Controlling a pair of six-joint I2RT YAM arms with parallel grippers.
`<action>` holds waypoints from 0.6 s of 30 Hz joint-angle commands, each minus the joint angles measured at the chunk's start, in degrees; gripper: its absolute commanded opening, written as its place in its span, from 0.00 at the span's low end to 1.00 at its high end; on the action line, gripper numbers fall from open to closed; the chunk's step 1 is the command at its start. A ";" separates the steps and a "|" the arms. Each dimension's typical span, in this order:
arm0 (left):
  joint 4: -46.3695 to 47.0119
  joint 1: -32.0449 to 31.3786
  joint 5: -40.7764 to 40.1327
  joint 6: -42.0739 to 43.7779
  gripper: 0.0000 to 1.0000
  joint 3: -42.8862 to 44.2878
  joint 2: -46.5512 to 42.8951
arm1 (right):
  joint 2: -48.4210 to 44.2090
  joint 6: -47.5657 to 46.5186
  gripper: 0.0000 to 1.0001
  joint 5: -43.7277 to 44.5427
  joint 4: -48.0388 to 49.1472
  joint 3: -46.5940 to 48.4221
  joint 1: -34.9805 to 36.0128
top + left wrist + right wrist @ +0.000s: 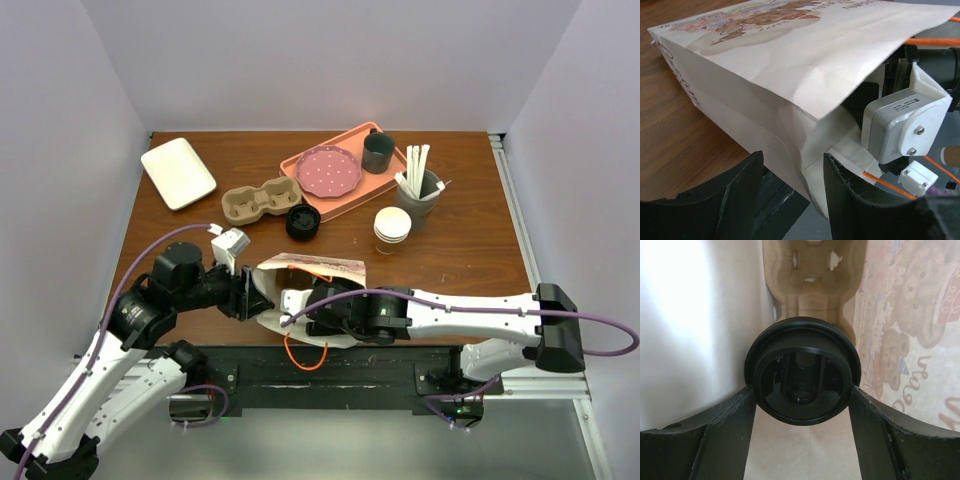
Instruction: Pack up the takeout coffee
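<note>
A white paper bag (pixel 312 268) printed with bears stands upright at the near table edge. My right gripper (pixel 801 390) reaches inside it, and its fingers press both sides of the round black sip lid of the takeout coffee (pixel 802 370). The cup body is hidden behind the lid. Beyond the lid, inside the bag, a brown pulp carrier (pixel 812 275) shows. My left gripper (pixel 792 160) is closing at the bag's (pixel 790 65) left end, with the bag's upper edge lying loose between its fingers. In the top view, the right gripper shows in the bag's open mouth.
Behind the bag stand a brown cup carrier (pixel 260 200), a loose black lid (pixel 303 222) and a stack of paper cups (pixel 392 228). A pink tray (pixel 352 197) carries a dotted plate (pixel 328 170) and a dark mug (pixel 378 152). A stirrer holder (pixel 418 190) and a white dish (pixel 178 172) flank them.
</note>
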 commanded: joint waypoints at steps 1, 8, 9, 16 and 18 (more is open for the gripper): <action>-4.80 0.01 -0.01 1.75 0.55 2.20 -0.15 | -0.83 2.08 0.11 2.42 0.71 -0.70 0.39; -2.88 0.01 1.48 1.14 0.14 1.32 -1.91 | -1.18 4.89 0.11 3.04 1.42 -1.67 0.39; -2.61 -0.07 1.13 1.31 0.10 1.23 -2.09 | -1.45 5.24 0.11 3.39 1.68 -1.84 0.39; 0.38 0.01 0.25 2.28 0.00 1.05 -2.18 | -3.55 5.59 0.11 8.05 4.15 -2.81 0.21; 0.82 0.01 0.08 2.19 0.00 0.79 -2.70 | -4.52 6.47 0.12 7.53 4.06 -2.99 0.21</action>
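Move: The bag's left rim stands between the left hand's half-open fingers, about 1 cm back and 1 cm right of its hand point. The held cup is some 12 cm to that hand's right, about level fore and aft and 5 cm lower; the black-lidded cup on the table is roughly 18 cm ahead, 8 cm right. From the right hand, gripping the held cup inside the bag, the carrier's middle lies some 5 cm ahead, 5 cm left and 6 cm below. The bag's left rim is pinched by the left fingers, which ease about 1 cm back, left and down around the paper and then shut fully on it, rising a touch. Inside the bag the right hand keeps its grip on the lidded cup over the carrier's near well, shifting about 1 cm forward and right while turning some 5 degrees clockwise and tilting slightly. ##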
